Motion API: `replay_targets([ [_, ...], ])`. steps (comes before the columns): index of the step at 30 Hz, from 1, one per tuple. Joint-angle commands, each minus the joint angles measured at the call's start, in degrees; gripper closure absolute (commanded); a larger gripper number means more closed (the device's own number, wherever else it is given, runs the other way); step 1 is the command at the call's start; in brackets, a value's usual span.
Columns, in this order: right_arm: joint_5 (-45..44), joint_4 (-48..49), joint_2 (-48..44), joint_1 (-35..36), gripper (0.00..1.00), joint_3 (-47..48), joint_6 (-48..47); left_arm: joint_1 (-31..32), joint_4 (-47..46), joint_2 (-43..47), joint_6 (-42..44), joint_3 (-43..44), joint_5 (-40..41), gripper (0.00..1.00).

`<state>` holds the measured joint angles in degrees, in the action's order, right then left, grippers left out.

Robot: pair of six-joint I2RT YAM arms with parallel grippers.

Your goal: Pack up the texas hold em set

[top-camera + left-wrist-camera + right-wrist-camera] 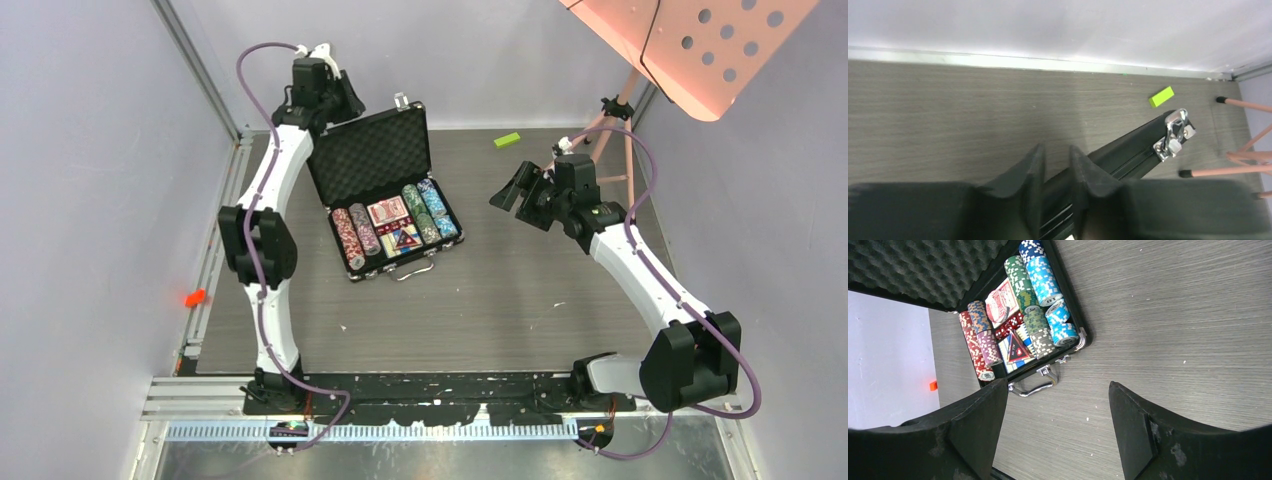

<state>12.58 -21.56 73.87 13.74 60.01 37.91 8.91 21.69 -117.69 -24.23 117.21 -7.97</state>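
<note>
The black briefcase (pixel 338 188) lies open at the table's far middle, with its foam-lined lid (pixel 372 152) standing up. Rows of striped poker chips (pixel 355 235), a red-backed card deck (pixel 388 210) and red dice (pixel 1010 325) fill the base. My left gripper (pixel 345 100) is at the lid's upper left corner. In the left wrist view its fingers (pixel 1034 165) stand close together with the lid's edge (pixel 1128 145) between them, near a silver latch (pixel 1173 135). My right gripper (pixel 515 190) hovers open to the right of the case. Between its fingers is bare table (pixel 1058 387), and the case handle (pixel 1035 387) lies just beyond.
A small green block (pixel 507 140) lies on the table behind the case, near the back wall. A pink tripod stand (pixel 615 120) occupies the far right corner, its feet (pixel 1248 155) well away from the lid's end. A small red object (pixel 195 297) sits off the table's left edge.
</note>
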Motion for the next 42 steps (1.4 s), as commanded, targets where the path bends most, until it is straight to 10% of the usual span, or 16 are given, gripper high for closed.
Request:
replay_targets([
  [1,0.43,0.71,-2.09,-0.11,0.2,0.14,0.24,-0.26,14.57,-5.67,-0.55,11.97,-6.79,0.85],
  [4,0.35,0.71,-2.18,-0.11,0.21,-0.2,0.3,0.2,24.39,-7.76,0.82,16.87,-6.7,1.0],
  [12,1.34,1.44,-1.79,-0.11,0.21,-0.83,0.81,2.11,31.43,-2.23,3.1,10.02,-11.8,1.0],
  [26,2.64,4.62,0.32,0.56,0.25,-2.37,2.14,15.19,12.78,19.22,-3.71,-23.89,-7.34,1.0],
  [42,-5.85,3.3,18.68,16.05,0.93,7.72,-0.39,11.41,-7.07,25.34,-3.57,-55.57,-4.62,1.0],
])
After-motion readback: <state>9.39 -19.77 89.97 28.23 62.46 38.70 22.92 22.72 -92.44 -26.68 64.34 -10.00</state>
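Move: The case's open lid stands with its middle some 8 cm back, 6 cm right and 13 cm below my left hand. From that hand the chip tray is about 19 cm back, 9 cm right and 24 cm down, the red chips 21 cm back, 2 cm left and equally low. My right hand has the case's front right corner 2 cm ahead, 11 cm left and 15 cm below; the handle is some 5 cm back, 22 cm left and 18 cm below that hand. From beyond the lid I shut my left fingers and sweep back about 24 cm over the hinge side, sinking and first swinging right, tipping the fingers down some 30 degrees; then I ease left and drop steeply to the lid's top, front-left of its middle. Late on, my right hand goes about 9 cm left and 8 cm down to the case's front right corner, closing its fingers nearly shut. ##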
